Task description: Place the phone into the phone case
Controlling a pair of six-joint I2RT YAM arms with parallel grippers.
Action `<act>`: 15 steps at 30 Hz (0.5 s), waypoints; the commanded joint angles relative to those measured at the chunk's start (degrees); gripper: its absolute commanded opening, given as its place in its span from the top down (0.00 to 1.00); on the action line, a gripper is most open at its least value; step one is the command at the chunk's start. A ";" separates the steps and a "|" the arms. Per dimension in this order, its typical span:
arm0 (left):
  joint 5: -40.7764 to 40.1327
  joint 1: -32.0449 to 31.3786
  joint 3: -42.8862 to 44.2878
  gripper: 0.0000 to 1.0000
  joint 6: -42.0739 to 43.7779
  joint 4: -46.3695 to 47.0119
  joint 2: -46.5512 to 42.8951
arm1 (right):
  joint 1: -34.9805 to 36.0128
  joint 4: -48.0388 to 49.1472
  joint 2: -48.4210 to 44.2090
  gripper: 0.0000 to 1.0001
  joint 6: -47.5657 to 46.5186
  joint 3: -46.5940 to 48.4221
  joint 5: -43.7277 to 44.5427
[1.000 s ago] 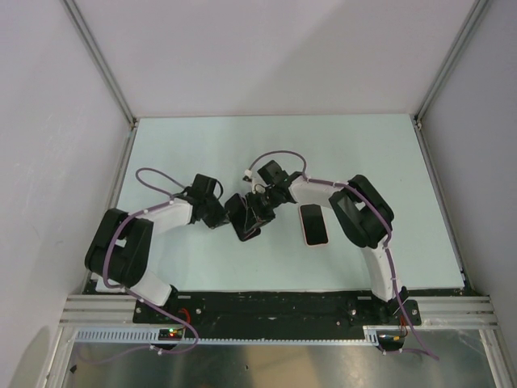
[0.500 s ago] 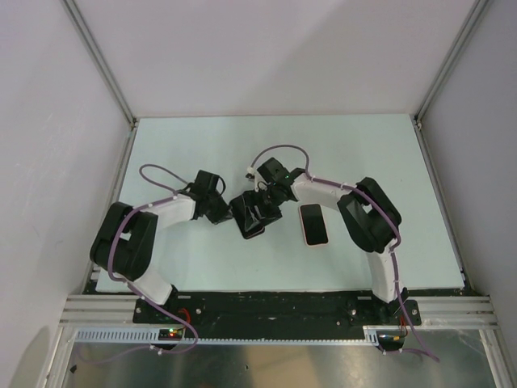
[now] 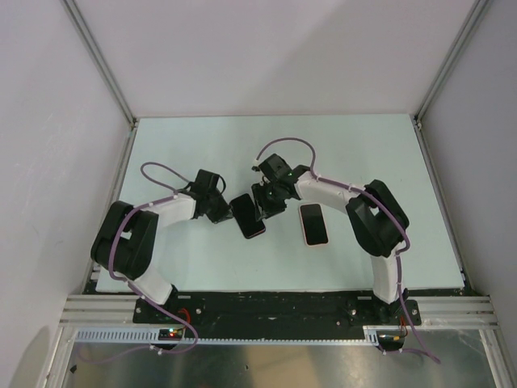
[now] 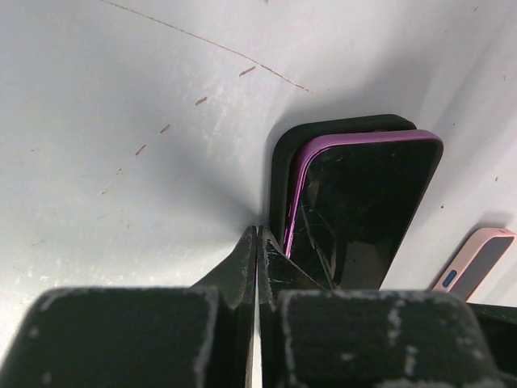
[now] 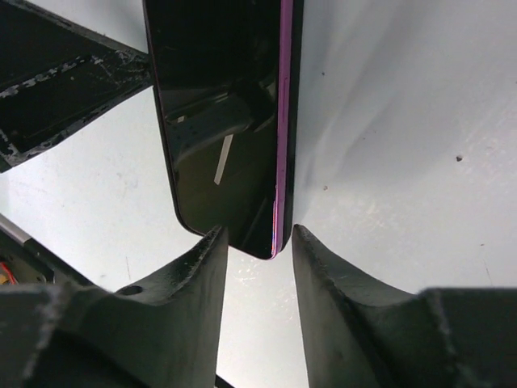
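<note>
A dark phone with a purple rim [image 4: 363, 210] lies screen-up in a black phone case [image 4: 283, 158] on the pale table, with its purple edge raised slightly above the case wall on one side. From above the pair [image 3: 248, 215] sits between the two arms. My left gripper [image 4: 258, 236] is shut with nothing in it, its tips on the table against the case's long side [image 3: 229, 212]. At the other end my right gripper [image 5: 258, 238] is open, its fingers either side of the phone's [image 5: 226, 121] corner.
A second phone in a pink case [image 3: 313, 224] lies flat just right of the right gripper, also visible from the left wrist as a pink case [image 4: 477, 260]. White walls with metal frame rails [image 3: 105, 73] enclose the table on three sides.
The phone and case were flat between both grippers and still lie flat on the table. The right gripper has opened off them and shifted slightly right.
</note>
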 commanded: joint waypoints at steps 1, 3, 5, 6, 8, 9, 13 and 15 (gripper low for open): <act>0.28 0.08 1.38 1.00 1.80 -0.25 1.19 | 0.72 1.46 -1.11 0.62 0.23 1.31 4.18; 0.44 0.03 1.50 1.00 1.79 -0.30 1.25 | 0.88 1.89 -0.48 0.66 0.02 1.32 4.49; 0.60 0.02 1.62 1.00 1.79 -0.29 1.37 | 1.11 2.15 0.28 0.71 -0.08 1.45 4.63; 0.66 0.01 1.68 1.00 1.79 -0.27 1.37 | 1.27 2.21 0.58 0.73 -0.20 1.58 4.65; 0.69 -0.03 1.69 1.00 1.79 -0.26 1.45 | 1.61 2.30 1.22 0.76 -0.33 1.74 4.60; 0.80 -0.06 1.76 1.00 1.79 -0.30 1.54 | 1.82 2.37 1.49 0.76 -0.42 1.77 4.51; 0.95 -0.04 1.98 1.00 1.83 -0.26 1.94 | 2.50 2.10 2.17 0.77 -0.41 1.75 4.62; 1.12 -0.13 2.11 1.00 1.86 -0.28 2.11 | 2.70 1.72 2.28 0.78 -0.50 1.58 5.19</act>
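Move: The purple phone, in its black case, has its middle roughly 5 cm right of the left fingertips and a centimetre back, nearly level with them. From the right hand, which hovers by its near right corner, that middle is about 4 cm ahead, 4 cm left and 4 cm below. The pink-cased phone, also some 4 cm lower, lies about 17 cm to the right of the right hand and 1 cm ahead. The left hand's shut fingertips still rest against the left long side of the case and stay there as a stop. Meanwhile the right hand edges a little forward, then draws back and sinks about 1 cm in all, drifting slightly left, its half-open fingers closing to about half their gap above the phone's near right corner; whether they touch can't be seen. ##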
